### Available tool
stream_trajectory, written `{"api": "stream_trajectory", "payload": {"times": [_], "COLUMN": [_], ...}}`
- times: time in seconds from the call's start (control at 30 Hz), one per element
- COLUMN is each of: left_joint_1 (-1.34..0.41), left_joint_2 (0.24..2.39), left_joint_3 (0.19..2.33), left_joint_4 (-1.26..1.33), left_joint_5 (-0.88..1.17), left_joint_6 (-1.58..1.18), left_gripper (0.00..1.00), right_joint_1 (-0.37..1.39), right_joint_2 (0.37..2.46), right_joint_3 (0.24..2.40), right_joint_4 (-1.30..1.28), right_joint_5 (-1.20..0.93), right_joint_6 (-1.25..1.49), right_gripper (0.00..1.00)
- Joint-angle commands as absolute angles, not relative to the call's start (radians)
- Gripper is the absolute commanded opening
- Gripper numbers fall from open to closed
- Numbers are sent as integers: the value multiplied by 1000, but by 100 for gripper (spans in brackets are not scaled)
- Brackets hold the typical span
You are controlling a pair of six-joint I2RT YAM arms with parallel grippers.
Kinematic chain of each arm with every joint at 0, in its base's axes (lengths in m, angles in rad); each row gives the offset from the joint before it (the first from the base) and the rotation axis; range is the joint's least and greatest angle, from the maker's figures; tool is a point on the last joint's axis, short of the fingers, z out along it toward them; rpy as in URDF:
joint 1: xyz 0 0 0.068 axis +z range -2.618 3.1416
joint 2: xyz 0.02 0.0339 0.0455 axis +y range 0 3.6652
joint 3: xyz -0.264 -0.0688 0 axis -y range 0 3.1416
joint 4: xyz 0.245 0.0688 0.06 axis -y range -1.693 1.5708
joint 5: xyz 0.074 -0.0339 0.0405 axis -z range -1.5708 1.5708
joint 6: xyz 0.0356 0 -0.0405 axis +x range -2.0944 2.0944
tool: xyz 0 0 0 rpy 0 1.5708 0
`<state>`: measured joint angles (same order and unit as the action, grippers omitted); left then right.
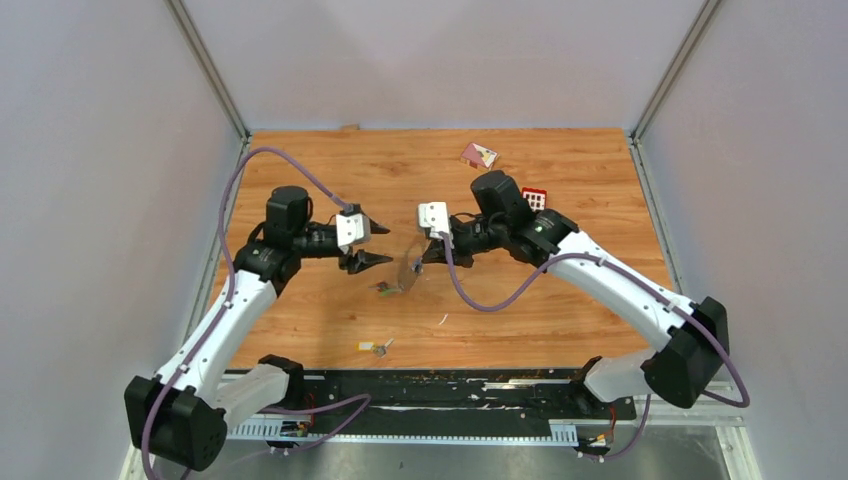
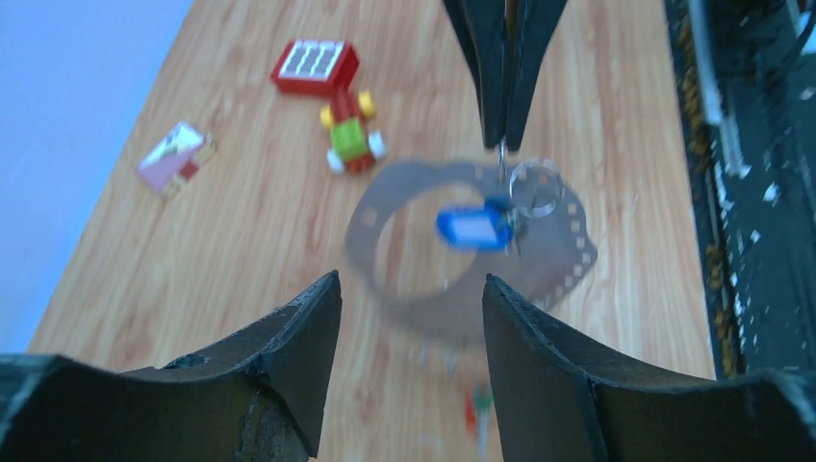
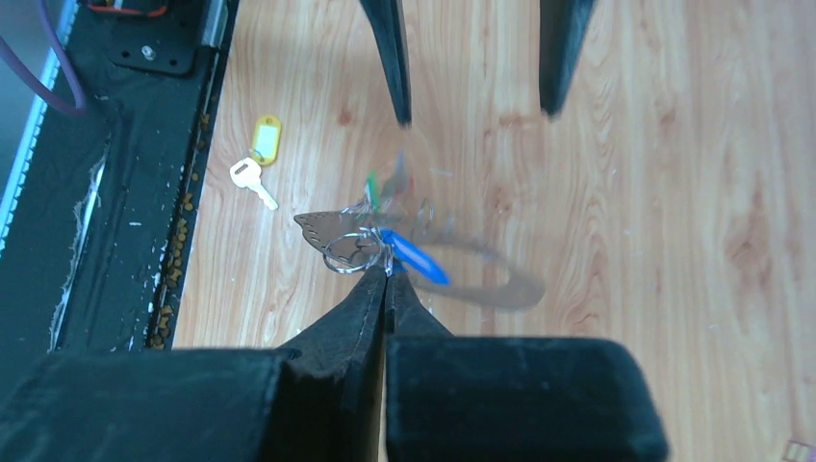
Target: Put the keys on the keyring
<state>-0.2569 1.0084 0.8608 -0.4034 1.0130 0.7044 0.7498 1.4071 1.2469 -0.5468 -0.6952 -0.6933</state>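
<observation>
My right gripper [image 1: 425,258] [image 3: 387,273] is shut on the rim of the keyring [image 1: 408,272] [image 2: 370,226] [image 3: 500,289], a wide grey loop that hangs from it above the table. A blue-tagged key [image 2: 471,229] [image 3: 416,257] and a small wire ring [image 2: 536,188] hang at that pinch. My left gripper [image 1: 386,243] [image 2: 412,279] stands open and empty just left of the loop, facing it. A yellow-tagged key [image 1: 372,347] [image 3: 252,175] lies near the front edge. A red and green thing hangs from the loop's lower end, blurred.
A red block with a white grid [image 1: 534,198] [image 2: 314,65], a small toy car [image 2: 350,135] and a pink card [image 1: 478,154] [image 2: 175,157] lie toward the back right. A black rail [image 1: 430,385] runs along the near edge.
</observation>
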Motion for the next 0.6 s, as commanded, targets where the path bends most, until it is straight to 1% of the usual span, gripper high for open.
{"api": "stream_trajectory", "payload": {"times": [0.0, 0.2, 0.43, 0.57], "left_joint_1": [-364, -472, -533, -551], "left_joint_2": [1048, 1099, 1105, 1111], "left_joint_3": [919, 972, 937, 929], "left_joint_4": [-107, -145, -169, -159], "left_joint_5": [1022, 1001, 996, 970], "left_joint_6": [424, 472, 508, 501], "left_gripper": [62, 46, 44, 40], "right_joint_1": [750, 743, 738, 734], "right_joint_2": [1346, 1295, 1282, 1278], "right_joint_3": [1275, 1235, 1189, 1176], "right_joint_4": [-545, -503, -465, -445], "right_joint_5": [-736, -738, -754, -746], "right_joint_6": [-695, -704, -692, -682], "right_gripper": [0, 0, 0, 0]}}
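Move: The keyring hangs from the right hand's shut fingertips, its middle about 2 cm straight below them. From the left hand, the ring is some 8 cm to the right, 2 cm back and about level; the grey plate on it lies roughly 6 cm right, 4 cm back and 4 cm down. The yellow-tagged key lies on the table about 13 cm back, 2 cm left and 21 cm below the left hand. Left hand sweeps about 8 cm right, rising, towards the right hand's still-pinched keyring, fingers half closing, contact unclear. ##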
